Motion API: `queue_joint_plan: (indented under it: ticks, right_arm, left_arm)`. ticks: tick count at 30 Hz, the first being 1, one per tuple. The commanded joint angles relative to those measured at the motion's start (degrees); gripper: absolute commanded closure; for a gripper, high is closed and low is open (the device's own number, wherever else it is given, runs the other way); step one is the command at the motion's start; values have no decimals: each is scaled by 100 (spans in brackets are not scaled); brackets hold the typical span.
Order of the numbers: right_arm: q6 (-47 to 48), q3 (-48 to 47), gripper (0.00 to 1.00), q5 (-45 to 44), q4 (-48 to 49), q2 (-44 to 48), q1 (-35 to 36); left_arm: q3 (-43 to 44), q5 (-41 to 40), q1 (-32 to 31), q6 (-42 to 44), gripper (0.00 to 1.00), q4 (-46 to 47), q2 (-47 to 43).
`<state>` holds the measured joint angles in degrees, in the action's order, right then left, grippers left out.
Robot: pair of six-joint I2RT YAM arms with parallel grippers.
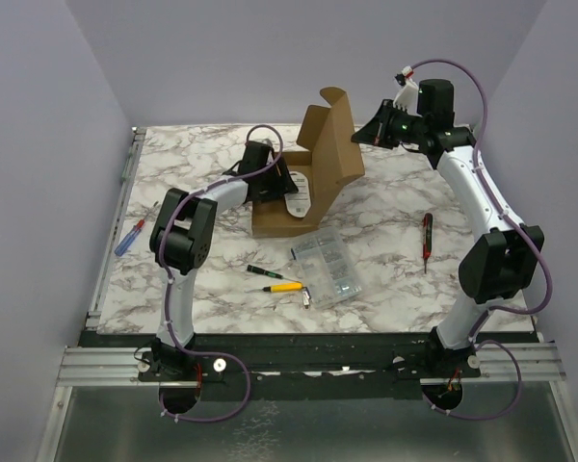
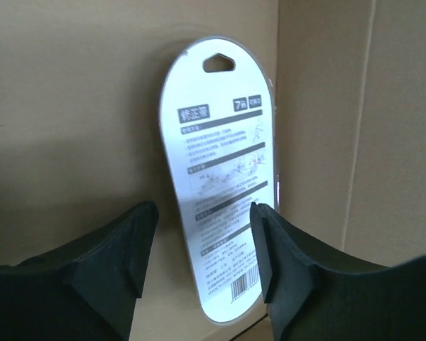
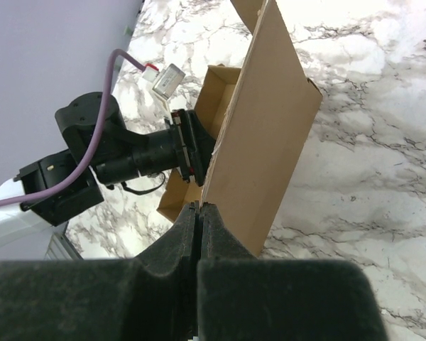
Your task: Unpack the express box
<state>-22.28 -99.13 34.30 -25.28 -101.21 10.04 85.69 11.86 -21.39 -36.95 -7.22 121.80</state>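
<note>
The express box [image 1: 275,223] sits mid-table, a brown cardboard mailer with its lid [image 1: 332,144] standing up. A white oval printed card [image 2: 216,142] lies inside it. My left gripper [image 2: 202,213] reaches into the box [image 2: 71,106], open, with a finger on each side of the card's lower end; the right finger is at the card's edge and there is a gap on the left. In the top view my left gripper [image 1: 289,185] is over the card [image 1: 302,195]. My right gripper [image 3: 199,206] is shut, its tips pinching the lid's [image 3: 270,128] near edge.
A clear compartment case [image 1: 328,268] lies in front of the box. A yellow-handled screwdriver [image 1: 287,286], a green-and-black one [image 1: 262,271] and a small hex key [image 1: 306,296] lie beside it. A red screwdriver [image 1: 427,236] is at right, a blue-and-red tool [image 1: 128,237] at the left edge.
</note>
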Motion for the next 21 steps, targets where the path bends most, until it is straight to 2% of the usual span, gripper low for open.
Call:
queue_joint_plan:
  ticks: [1,9,15,21]
  right_arm:
    - [135,78,100,73,49,266,6]
    - [118,136,100,58,86,266,6]
    - [190,181,100,-281,63,271,1]
    - [-206,23,100,-593,351,179,6]
  left_arm:
    - [-262,777,2,-491,41,692,245]
    - [-465,1095,56,-844,75,1439,262]
    - [-408,829,89,-533,100,1190,-223]
    - [159,54,129,219,100,-3,-999]
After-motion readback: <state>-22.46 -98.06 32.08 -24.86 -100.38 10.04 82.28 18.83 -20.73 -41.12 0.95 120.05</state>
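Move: The white blister pack lies face down in the open box, its middle only about 2 cm to the right of the left hand, 1 cm ahead and 2 cm below. The box's raised lid stands some 8 cm to the right and roughly 9 cm above, level with the hand. The clear parts case is about 19 cm back and 9 cm right. From the right hand, the pack is some 14 cm left, 3 cm ahead and 26 cm below. With its open fingers already around the pack, the left hand slides about 2.5 cm to the right and slightly down, rolling its left side down a little over 10 degrees as the fingers shut and pinch the card from its sides. Once they are nearly closed it reverses and rises about 3 cm, easing back left and undoing a few degrees of the roll, while the right hand keeps the lid's edge pinched and stays in place. ##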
